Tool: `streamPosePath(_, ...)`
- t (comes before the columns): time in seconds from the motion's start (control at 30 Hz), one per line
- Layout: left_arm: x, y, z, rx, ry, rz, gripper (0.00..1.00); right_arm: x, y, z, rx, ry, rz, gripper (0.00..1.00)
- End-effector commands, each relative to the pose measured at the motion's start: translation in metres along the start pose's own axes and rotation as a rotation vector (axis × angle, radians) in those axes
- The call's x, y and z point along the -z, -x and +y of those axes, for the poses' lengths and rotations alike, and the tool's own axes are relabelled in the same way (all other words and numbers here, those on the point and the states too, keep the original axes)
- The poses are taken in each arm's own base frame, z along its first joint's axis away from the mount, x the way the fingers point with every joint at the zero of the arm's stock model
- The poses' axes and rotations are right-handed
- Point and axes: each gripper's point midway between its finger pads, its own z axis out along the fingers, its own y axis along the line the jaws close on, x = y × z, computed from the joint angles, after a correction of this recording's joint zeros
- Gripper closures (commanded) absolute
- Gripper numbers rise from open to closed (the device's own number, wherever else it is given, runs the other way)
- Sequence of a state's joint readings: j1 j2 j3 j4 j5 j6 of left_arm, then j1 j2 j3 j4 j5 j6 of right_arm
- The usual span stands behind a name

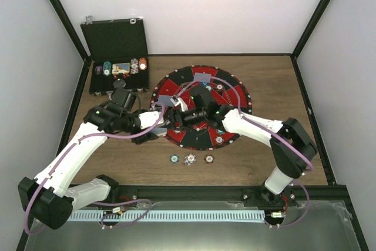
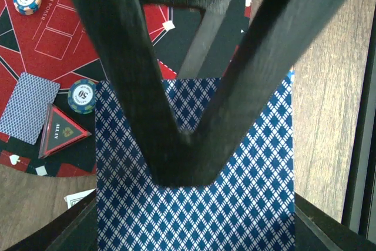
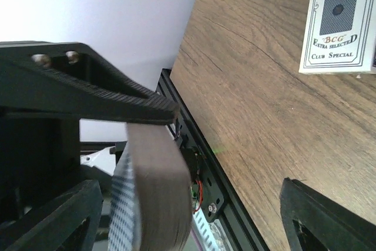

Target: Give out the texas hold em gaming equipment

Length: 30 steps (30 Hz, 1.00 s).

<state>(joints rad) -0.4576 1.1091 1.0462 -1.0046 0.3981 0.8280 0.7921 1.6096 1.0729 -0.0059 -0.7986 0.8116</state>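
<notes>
My left gripper [image 2: 194, 204] is shut on a deck of blue diamond-backed playing cards [image 2: 247, 198], gripping it by its long edges above the round mat [image 1: 238, 97]. My right gripper [image 3: 194, 204] is open around the deck [image 3: 155, 192], which shows edge-on. One of its fingers [image 2: 182, 151] lies flat on the top card's back. From above, the left gripper [image 1: 170, 113] and the right gripper [image 1: 189, 111] meet over the mat's left edge. Single cards [image 2: 28, 107] and striped chips [image 2: 82, 96] lie on the mat. Three chips [image 1: 190, 159] sit in a row on the table in front of it.
An open black case [image 1: 117, 57] holding chips stands at the back left. A red triangular ALL IN marker [image 2: 60, 136] lies on the mat beside the 50 chip. A white card box [image 3: 338, 22] lies on the wooden table. The black frame rail [image 3: 200, 163] runs along the table's edge.
</notes>
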Motion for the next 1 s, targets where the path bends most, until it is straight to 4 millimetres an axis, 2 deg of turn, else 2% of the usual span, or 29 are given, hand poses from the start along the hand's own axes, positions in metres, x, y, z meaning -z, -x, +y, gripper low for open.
streamPosePath(0.0, 0.008, 0.012, 0.001, -0.035, 0.011, -0.046, 0.91, -0.018, 0.006, 0.019, 0.033, 0.059, 0.026, 0.15)
streamPosePath(0.13, 0.010, 0.013, 0.001, -0.039, 0.014, -0.050, 0.91, -0.029, 0.006, 0.014, 0.012, 0.069, 0.040, 0.18)
streamPosePath(0.3, 0.009, 0.010, 0.000, -0.041, 0.014, -0.044, 0.91, -0.032, 0.009, 0.008, 0.001, 0.055, 0.038, 0.21)
streamPosePath(0.4, 0.010, 0.010, 0.000, -0.044, 0.017, -0.044, 0.91, -0.032, 0.009, -0.002, -0.019, 0.031, 0.035, 0.25)
streamPosePath(0.7, 0.012, 0.011, -0.001, -0.046, 0.024, -0.050, 0.91, -0.017, 0.007, -0.041, -0.068, -0.065, 0.017, 0.32)
streamPosePath(0.97, 0.012, 0.010, -0.001, -0.045, 0.026, -0.048, 0.91, 0.000, 0.007, -0.049, -0.075, -0.092, -0.012, 0.37)
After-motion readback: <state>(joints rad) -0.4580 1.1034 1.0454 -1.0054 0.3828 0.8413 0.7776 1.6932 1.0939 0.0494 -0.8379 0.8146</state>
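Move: Some 4 cm to the right hand's left, 1 cm back and 2 cm lower is the middle of the card deck. It sits between the left hand's fingers, about 1 cm right of and 1 cm below that hand's point. On the table, nearly 20 cm below the right hand, are a dealt card about 9 cm ahead and 2 cm left, the all-in marker 5 cm ahead and 3 cm left, and the card box about 11 cm left and 2 cm back. Reaching about 2.5 cm left and 2 cm down, the right hand carries its upper finger farther over the deck's patterned face, then turns back, drawing some 2 cm right and 1 cm forward while the fingers partly close and the finger comes to bear on the top card, dragging it. The left hand stays still and keeps its grip on the deck. ##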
